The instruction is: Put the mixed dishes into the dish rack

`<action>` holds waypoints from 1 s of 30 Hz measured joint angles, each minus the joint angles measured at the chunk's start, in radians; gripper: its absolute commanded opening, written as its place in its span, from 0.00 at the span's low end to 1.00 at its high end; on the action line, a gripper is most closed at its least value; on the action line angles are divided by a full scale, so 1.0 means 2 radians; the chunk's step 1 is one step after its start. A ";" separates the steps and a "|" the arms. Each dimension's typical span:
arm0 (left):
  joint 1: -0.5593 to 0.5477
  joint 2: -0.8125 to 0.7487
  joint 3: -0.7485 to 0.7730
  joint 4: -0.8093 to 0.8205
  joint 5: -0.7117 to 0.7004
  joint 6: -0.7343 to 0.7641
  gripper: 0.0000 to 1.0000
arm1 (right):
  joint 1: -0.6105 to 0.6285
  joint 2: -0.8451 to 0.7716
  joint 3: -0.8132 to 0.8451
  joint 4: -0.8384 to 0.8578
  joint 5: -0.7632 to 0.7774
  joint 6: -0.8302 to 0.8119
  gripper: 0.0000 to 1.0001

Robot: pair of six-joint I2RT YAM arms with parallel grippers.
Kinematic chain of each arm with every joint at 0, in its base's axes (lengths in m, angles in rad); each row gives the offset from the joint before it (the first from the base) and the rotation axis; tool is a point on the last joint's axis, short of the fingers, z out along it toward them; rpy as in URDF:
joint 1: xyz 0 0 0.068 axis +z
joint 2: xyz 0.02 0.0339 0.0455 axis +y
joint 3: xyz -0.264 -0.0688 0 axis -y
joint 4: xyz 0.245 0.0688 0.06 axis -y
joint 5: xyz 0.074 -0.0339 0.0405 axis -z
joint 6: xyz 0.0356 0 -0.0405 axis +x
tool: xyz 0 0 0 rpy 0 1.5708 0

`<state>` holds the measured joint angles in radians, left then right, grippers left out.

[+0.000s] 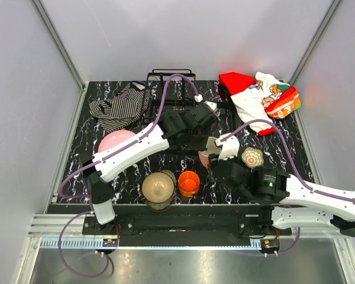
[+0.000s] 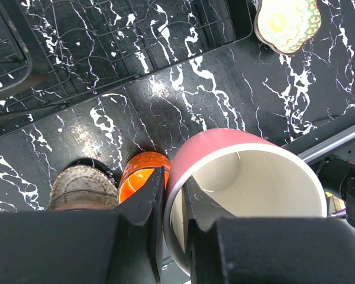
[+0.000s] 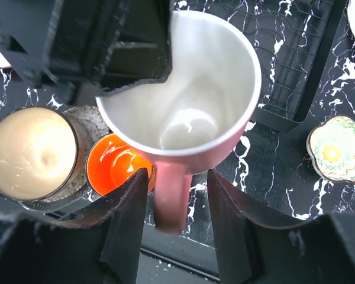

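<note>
The cream-pink mug (image 1: pixel 203 157) (image 2: pixel 225 148) (image 3: pixel 195 71) hangs tilted above the table. My left gripper (image 2: pixel 173 177) is shut on its rim, one finger inside and one outside. My right gripper (image 1: pixel 216 168) (image 3: pixel 177 177) stands open astride the mug's handle (image 3: pixel 171 195), with a gap still showing on its right side. Below sit the orange cup (image 1: pixel 189 184) (image 3: pixel 115 165) and the brownish bowl (image 1: pixel 158 188) (image 3: pixel 29 154). The floral dish (image 1: pixel 252 157) (image 3: pixel 337 148) stands to the right and the pink plate (image 1: pixel 115 141) to the left. The black wire dish rack (image 1: pixel 171 77) (image 2: pixel 106 35) lies behind.
A striped black-white cloth (image 1: pixel 121 103) lies at the back left and a red-white printed cloth (image 1: pixel 260 97) at the back right. The table's front rail (image 1: pixel 183 207) runs just below the bowl and the orange cup. Grey walls close in both sides.
</note>
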<state>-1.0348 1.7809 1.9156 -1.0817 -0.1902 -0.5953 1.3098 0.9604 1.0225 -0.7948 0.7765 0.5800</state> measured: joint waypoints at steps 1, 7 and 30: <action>0.001 0.000 0.000 0.000 0.002 0.000 0.00 | 0.001 -0.005 -0.006 0.004 0.002 0.000 0.49; 0.003 0.000 0.000 0.003 0.014 -0.001 0.00 | 0.010 -0.033 -0.035 0.022 0.022 0.000 0.45; 0.008 0.003 0.000 0.018 0.031 -0.006 0.09 | 0.024 -0.045 -0.057 0.051 0.033 -0.031 0.00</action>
<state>-1.0183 1.7866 1.9156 -1.0451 -0.1272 -0.6079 1.3586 0.8696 0.9077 -0.6930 0.8429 0.5186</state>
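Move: The pink mug hangs from the left fingers by its rim, its middle about 3 cm back and 2 cm to the right of that hand. From the right hand the mug's middle is some 6 cm ahead and 2 cm left, with the handle reaching back almost between the open fingertips. On the table nearly 20 cm below, the orange cup lies about 9 cm left and 7 cm back, the egg-pattern dish 15 cm right and 3 cm ahead. Almost in place, the right hand shuts its half-open fingers on the mug's handle and pinches it between the tips, easing less than 1 cm down and right while the fingers tip up about 5 degrees. The left hand keeps its pinch on the rim and drifts about 1 cm to the right. ##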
